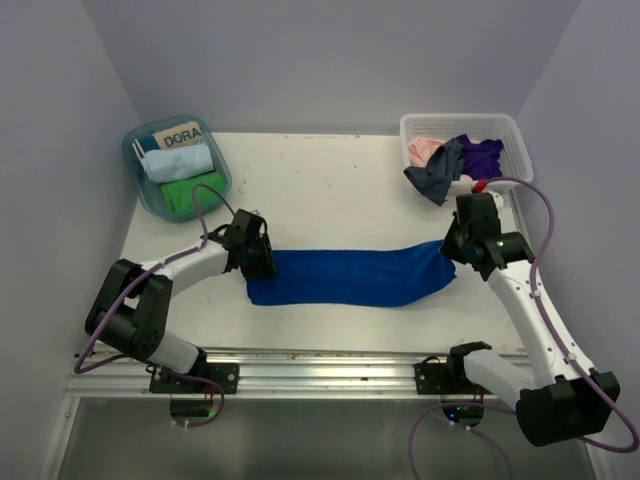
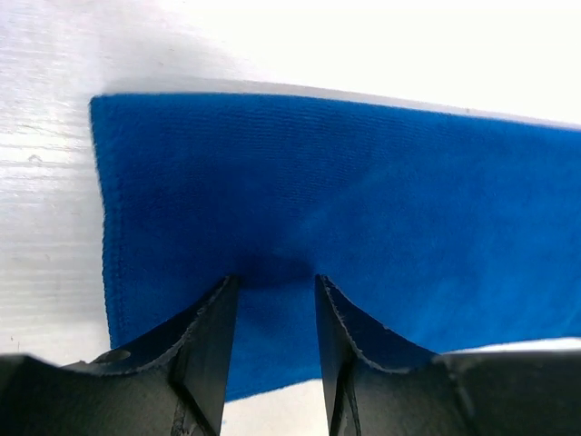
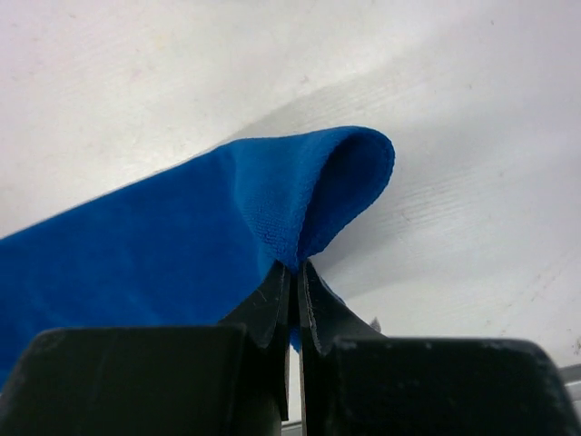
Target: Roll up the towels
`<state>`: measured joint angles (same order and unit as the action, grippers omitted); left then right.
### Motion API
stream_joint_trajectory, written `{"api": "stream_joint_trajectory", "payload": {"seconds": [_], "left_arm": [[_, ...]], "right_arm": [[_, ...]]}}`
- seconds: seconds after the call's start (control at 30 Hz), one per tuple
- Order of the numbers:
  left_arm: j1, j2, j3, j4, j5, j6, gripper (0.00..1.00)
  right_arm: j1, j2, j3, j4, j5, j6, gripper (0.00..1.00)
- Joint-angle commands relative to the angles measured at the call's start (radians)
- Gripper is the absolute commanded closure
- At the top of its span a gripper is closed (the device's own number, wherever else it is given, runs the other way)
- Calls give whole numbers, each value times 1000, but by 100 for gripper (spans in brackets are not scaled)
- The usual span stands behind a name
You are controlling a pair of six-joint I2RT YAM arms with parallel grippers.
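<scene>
A royal blue towel (image 1: 350,278) lies as a long folded strip across the middle of the table. My left gripper (image 1: 258,266) stands over its left end, open. In the left wrist view its fingertips (image 2: 227,289) press down on the flat blue towel (image 2: 363,200), with cloth showing between them. My right gripper (image 1: 450,250) is shut on the towel's right end. In the right wrist view the right gripper (image 3: 295,265) pinches the blue towel (image 3: 182,236), whose edge is lifted and curls over above the tabletop.
A teal bin (image 1: 138,180) at the back left holds a rolled light blue towel (image 1: 176,163) and a green one (image 1: 192,193). A white basket (image 1: 510,135) at the back right holds loose pink, grey and purple towels. A metal rail (image 1: 320,360) runs along the near edge.
</scene>
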<state>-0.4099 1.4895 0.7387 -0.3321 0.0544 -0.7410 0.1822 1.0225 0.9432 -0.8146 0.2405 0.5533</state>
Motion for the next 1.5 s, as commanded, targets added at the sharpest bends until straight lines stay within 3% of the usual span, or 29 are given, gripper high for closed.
{"api": "stream_joint_trajectory", "payload": {"seconds": [0.0, 0.17, 0.3, 0.63, 0.83, 1.03, 1.47], "left_arm": [[-3, -6, 97, -140, 12, 80, 56], [153, -106, 188, -244, 64, 202, 55], [239, -109, 176, -297, -23, 220, 57], [264, -9, 16, -159, 117, 196, 59], [264, 5, -22, -124, 143, 187, 59], [264, 2, -32, -113, 144, 175, 60], [264, 0, -35, -116, 128, 166, 60]], "right_arm": [[46, 36, 137, -78, 32, -52, 100], [229, 102, 206, -55, 43, 5, 100], [327, 181, 239, -8, 34, 39, 100], [591, 369, 388, 57, 16, 51, 100], [724, 566, 526, 81, -27, 54, 100], [806, 729, 647, 114, -53, 43, 100], [841, 953, 802, 152, -112, 46, 100]]}}
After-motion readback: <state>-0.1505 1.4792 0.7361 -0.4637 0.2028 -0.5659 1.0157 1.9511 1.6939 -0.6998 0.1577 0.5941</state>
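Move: The right hand already pinches the blue towel's right end. The towel's left edge, where it is being taken, lies about 47 cm to its left, level ahead, some 15 cm below. The dark towel hangs 23 cm ahead and 3 cm left; the white basket is 30 cm ahead, 4 cm right. That left edge is about 5 cm left of the left hand, with the green towel some 19 cm ahead and 18 cm left. The right hand carries its pinched end 38 cm left; the left hand hops 6 cm left, still open. ##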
